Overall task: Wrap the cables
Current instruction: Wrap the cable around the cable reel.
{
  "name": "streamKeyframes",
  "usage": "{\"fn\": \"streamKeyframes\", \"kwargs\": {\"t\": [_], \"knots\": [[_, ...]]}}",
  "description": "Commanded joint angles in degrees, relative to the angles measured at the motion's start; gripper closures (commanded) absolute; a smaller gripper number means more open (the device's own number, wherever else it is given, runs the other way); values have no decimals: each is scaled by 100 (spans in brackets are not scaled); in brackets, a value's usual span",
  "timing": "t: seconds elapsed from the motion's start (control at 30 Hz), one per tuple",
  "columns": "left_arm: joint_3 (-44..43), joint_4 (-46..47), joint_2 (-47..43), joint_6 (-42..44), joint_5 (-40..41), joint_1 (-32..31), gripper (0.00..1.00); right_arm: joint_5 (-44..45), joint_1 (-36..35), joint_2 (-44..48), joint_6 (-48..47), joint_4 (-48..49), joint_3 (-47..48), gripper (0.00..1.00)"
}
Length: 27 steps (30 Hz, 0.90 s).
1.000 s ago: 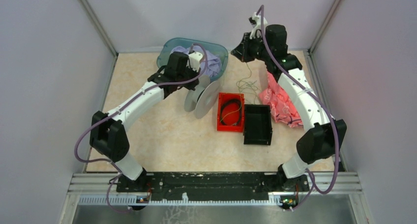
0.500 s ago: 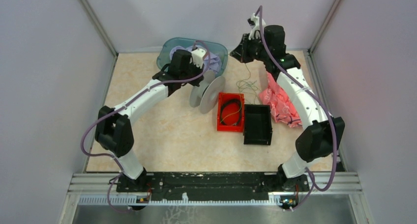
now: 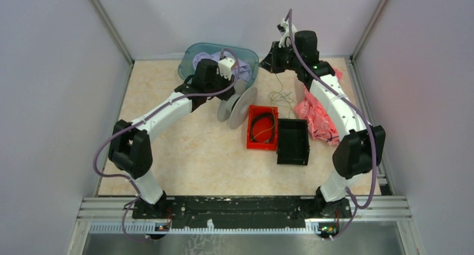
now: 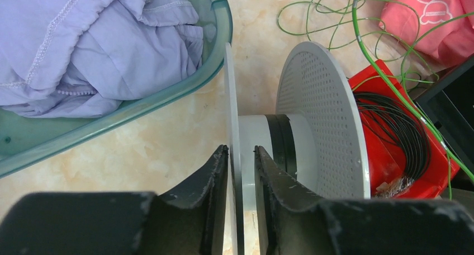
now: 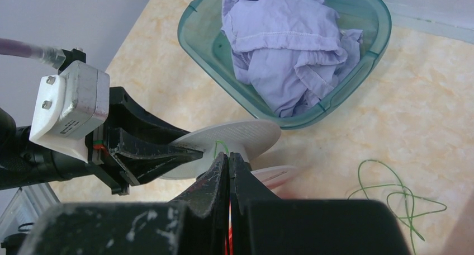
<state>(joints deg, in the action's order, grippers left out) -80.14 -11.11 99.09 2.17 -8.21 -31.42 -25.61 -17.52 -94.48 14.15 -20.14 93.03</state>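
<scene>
The white spool (image 3: 237, 107) stands on edge on the table beside the red box. My left gripper (image 4: 241, 149) straddles the spool's near flange (image 4: 232, 98), its jaws slightly apart with a gap on the right side. The perforated far flange (image 4: 321, 109) faces the red box. The cables (image 3: 282, 95) are thin green wires lying loose between the spool and the pink cloth; one strand (image 4: 385, 70) runs up taut. My right gripper (image 5: 228, 154), raised near the back (image 3: 270, 60), is shut on a green cable whose loop (image 5: 222, 147) shows at its tips.
A teal tub (image 3: 187, 67) holding lilac cloth (image 4: 95, 48) stands at the back left. A red box (image 3: 249, 133) with black coiled wire and a black box (image 3: 292, 141) sit mid-table. A pink cloth (image 3: 316, 112) lies under the right arm.
My left gripper's jaws have parted a little around the spool's flange, and the spool has shifted slightly right. The right gripper has come down a little, still pinching the green cable.
</scene>
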Motion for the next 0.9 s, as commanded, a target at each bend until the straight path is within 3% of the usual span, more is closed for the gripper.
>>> {"fn": "streamKeyframes", "kwargs": {"t": [0.0, 0.47, 0.87], "knots": [[112, 120, -238, 8, -129, -22, 68, -21, -91, 25, 66, 312, 114, 100], [503, -372, -939, 467, 146, 23, 35, -37, -404, -596, 468, 317, 521, 100], [993, -401, -1541, 282, -475, 393, 25, 254, -524, -818, 666, 272, 570, 100]]}}
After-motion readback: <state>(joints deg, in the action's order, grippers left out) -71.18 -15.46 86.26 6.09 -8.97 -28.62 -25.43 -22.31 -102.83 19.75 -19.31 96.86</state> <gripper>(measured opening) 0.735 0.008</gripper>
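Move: The cable reel stands on edge with its left flange between the left gripper's already loosened fingers; its middle lies about 4 cm ahead, 3 cm right and 9 cm below. The red box is level with that hand, some 13 cm right, 16 below. From the right gripper, shut on the green cable, the reel lies 8 cm left, 2 ahead, 20 below; the loose cable loops 12 ahead, 11 right; the teal basin 20 ahead, 16 left. Slip the left gripper off the reel's left flange, opening its fingers wide as you draw it left and back about 6 cm and then slightly up. Meanwhile keep the right fingers shut on the green cable and carry it about 5 cm left and some 3.5 cm down towards the reel, tipping the fingers a little downward. ##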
